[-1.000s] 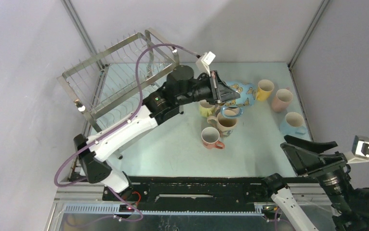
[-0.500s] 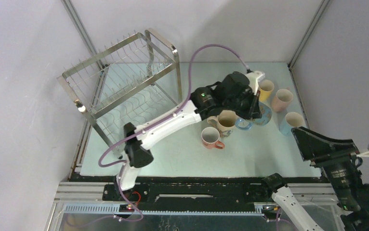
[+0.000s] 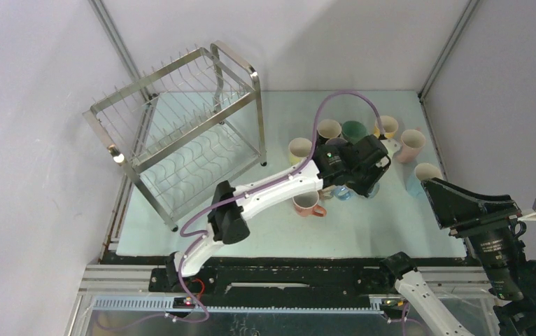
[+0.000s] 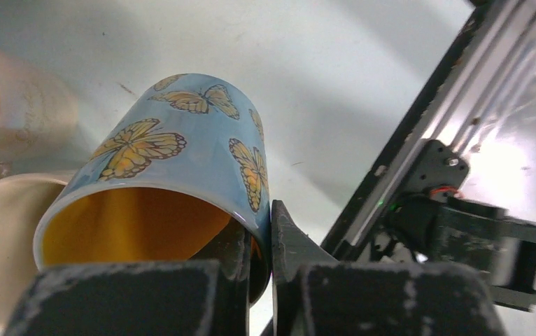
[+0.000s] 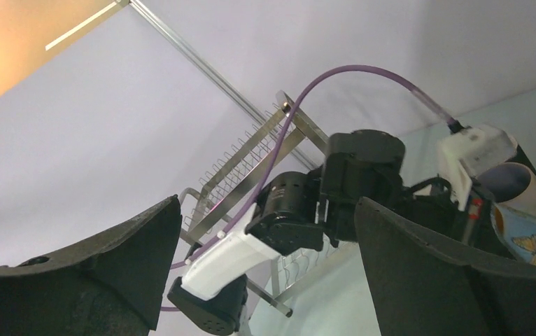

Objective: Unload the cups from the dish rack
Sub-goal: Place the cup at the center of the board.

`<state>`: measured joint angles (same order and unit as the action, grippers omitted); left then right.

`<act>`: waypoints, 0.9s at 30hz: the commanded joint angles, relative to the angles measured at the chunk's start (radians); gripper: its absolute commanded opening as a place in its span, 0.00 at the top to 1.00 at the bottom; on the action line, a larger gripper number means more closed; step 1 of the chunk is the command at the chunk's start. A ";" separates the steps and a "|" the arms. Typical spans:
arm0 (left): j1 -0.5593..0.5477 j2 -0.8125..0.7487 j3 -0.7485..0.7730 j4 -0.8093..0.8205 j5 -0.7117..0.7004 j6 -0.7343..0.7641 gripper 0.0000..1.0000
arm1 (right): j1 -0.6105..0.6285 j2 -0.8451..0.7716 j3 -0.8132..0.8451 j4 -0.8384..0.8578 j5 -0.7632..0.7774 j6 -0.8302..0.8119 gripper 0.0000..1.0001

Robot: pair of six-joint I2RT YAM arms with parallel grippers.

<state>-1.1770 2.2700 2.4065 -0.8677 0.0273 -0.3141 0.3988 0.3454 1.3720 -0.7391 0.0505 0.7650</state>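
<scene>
The steel wire dish rack [image 3: 181,126] stands at the far left with no cups showing in it. My left gripper [image 4: 262,238] is shut on the rim of a light blue butterfly mug [image 4: 181,154] with a yellow inside, one finger inside and one outside. From above, that mug [image 3: 344,194] is mostly hidden under the left wrist, low over the table among the other cups. My right gripper [image 5: 265,273] hangs open and empty at the near right, apart from everything.
Cups stand on the table right of the rack: beige [image 3: 300,149], cream [image 3: 329,129], green [image 3: 354,131], yellow [image 3: 388,126], pink [image 3: 411,143], light blue [image 3: 426,175] and a salmon one [image 3: 308,203]. Two beige cups [image 4: 13,119] sit close beside the held mug.
My left arm has swung right and toward the near side, carrying the butterfly mug from over the cup group down among the cups. The right gripper drew back slightly.
</scene>
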 commanded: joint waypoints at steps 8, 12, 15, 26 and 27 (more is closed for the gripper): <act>-0.058 0.035 0.122 0.027 -0.129 0.131 1.00 | 0.000 0.012 0.010 0.027 -0.015 0.011 0.00; -0.070 0.059 0.118 0.018 -0.138 0.133 1.00 | 0.000 0.010 0.002 0.026 -0.014 0.012 0.00; -0.084 0.079 0.117 0.004 -0.161 0.147 1.00 | -0.001 0.006 -0.005 0.028 -0.015 0.014 0.00; -0.101 0.132 0.100 -0.030 -0.168 0.154 1.00 | 0.000 0.000 -0.018 0.032 -0.023 0.027 0.00; -0.101 0.134 0.100 -0.033 -0.168 0.156 1.00 | 0.001 0.000 -0.019 0.033 -0.024 0.029 0.00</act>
<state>-1.2724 2.4359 2.4165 -0.9504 -0.1024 -0.1997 0.3985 0.3454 1.3640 -0.7349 0.0410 0.7761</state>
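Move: The left hand still holds the butterfly cup by its wall. The free patch of board it is meant for lies about 18 cm straight below the hand. The coral mug stands some 15 cm to the left and 4 cm farther out, the beige mug about 10 cm left and 14 cm ahead, the light blue cup roughly 22 cm right and 13 cm ahead. From the idle right hand, that patch is about 11 cm ahead, 9 cm left and far below, some 46 cm. Downwards, about 10 cm, the left hand lowers the butterfly cup towards the open board to the right of the coral mug, easing back some 3 cm towards the base as it sinks. The wrist meanwhile tips so that the fingers point more steeply down, by around 15 degrees, and they keep their pinch on the cup's wall. ##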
